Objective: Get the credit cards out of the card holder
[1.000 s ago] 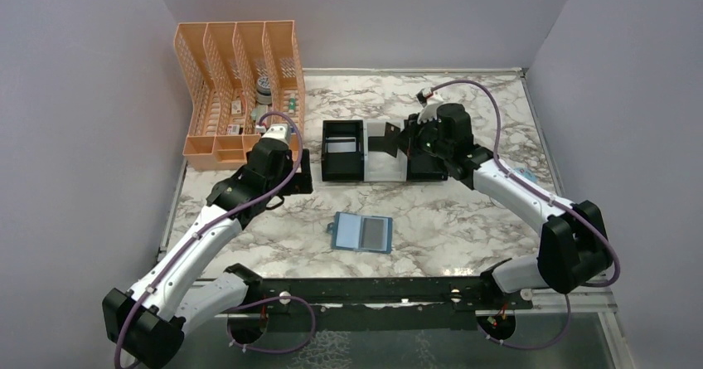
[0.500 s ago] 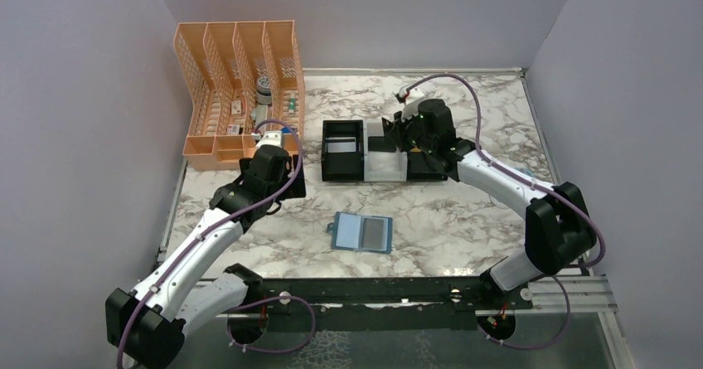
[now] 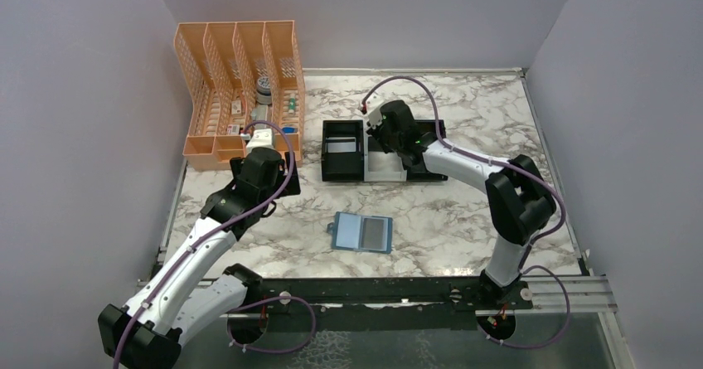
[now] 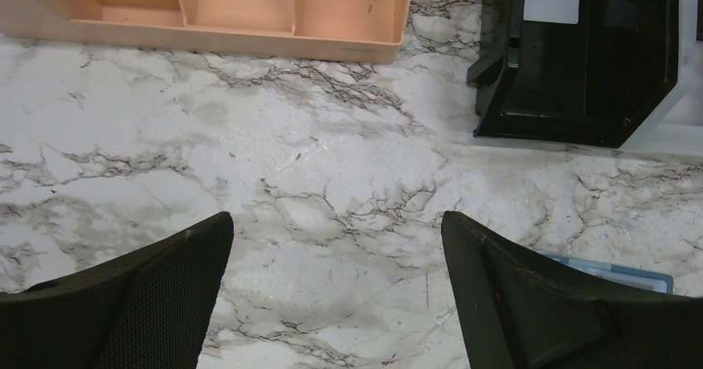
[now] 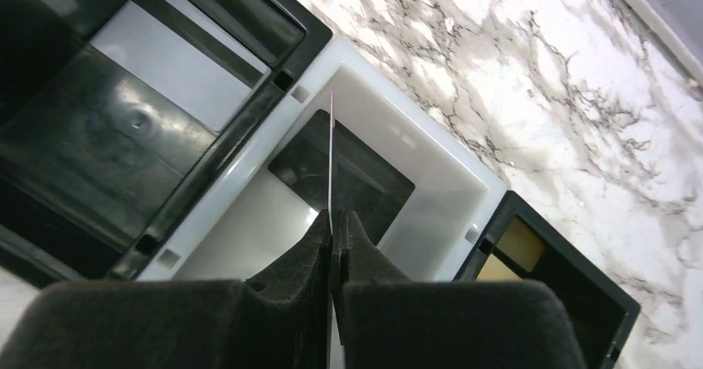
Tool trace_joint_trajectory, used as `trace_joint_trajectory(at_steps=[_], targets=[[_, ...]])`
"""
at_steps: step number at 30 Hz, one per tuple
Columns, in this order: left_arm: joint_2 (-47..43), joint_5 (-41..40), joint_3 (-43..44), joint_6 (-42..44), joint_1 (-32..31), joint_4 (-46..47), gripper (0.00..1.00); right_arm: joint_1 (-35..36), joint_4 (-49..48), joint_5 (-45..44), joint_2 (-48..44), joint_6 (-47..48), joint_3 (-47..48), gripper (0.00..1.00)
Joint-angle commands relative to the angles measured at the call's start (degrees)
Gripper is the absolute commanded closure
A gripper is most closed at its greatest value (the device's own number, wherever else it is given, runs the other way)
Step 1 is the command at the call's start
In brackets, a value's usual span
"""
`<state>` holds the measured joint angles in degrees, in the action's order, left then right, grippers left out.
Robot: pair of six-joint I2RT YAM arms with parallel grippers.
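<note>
The card holder [image 3: 362,233], a blue wallet, lies open and flat on the marble in front of the tray, with a grey panel on its right half. Only its corner [image 4: 615,272] shows in the left wrist view. My right gripper [image 5: 336,218] is shut on a thin card [image 5: 331,153], seen edge-on above the tray's white middle compartment [image 5: 435,195]. A silver card [image 3: 341,145] lies in the left black compartment and a gold card [image 5: 507,249] in the right one. My left gripper [image 4: 336,245] is open and empty over bare marble, left of the wallet.
The black-and-white three-compartment tray [image 3: 383,168] stands mid-table. An orange mesh file organiser [image 3: 236,87] with small items stands at the back left, and its front edge [image 4: 207,33] is near the left gripper. Grey walls enclose the table on three sides.
The right gripper turned and came lower with the thin card, staying above the tray's white middle compartment. The left arm drew back a little, its gripper still open.
</note>
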<state>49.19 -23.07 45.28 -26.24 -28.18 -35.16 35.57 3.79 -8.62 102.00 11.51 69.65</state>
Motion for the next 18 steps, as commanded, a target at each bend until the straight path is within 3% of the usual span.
trace_joint_trajectory(at_steps=[1, 13, 18], targets=[[-0.77, -2.69, -0.25, -0.15, 0.24, 0.65, 0.01, 0.37, 0.77, -8.43, 2.97, 7.34, 3.18, 0.99], [-0.09, -2.96, 0.25, -0.03, 0.49, 0.67, 0.01, 0.29, -0.43, -8.02, 10.76, 16.39, 7.0, 0.99], [-0.4, -2.89, 0.16, 0.05, 0.66, 0.56, 0.01, 0.29, 3.81, -8.0, 14.51, 18.74, 10.82, 0.99]])
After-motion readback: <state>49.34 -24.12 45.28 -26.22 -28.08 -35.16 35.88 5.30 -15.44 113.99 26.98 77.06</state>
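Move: Over the white box, the right hand still pinches a card on edge; the dark card lying in that box, where this one is headed, is about 5 cm ahead, 2 cm left and 9 cm below. The left black box stands some 11 cm left of that lying card and 2 cm nearer, the right black box as far to its right and also 2 cm nearer. From the idle left hand the lying card is roughly 18 cm ahead, 27 cm right, 15 cm below. Sinking about 4.5 cm while reaching some 3.5 cm forward, the right hand takes the pinched card down into the far part of the white box, towards its far left corner and the dark card lying there. The wrist rolls close to 20 degrees, left side dropping, and the fingers stay shut on the card. ##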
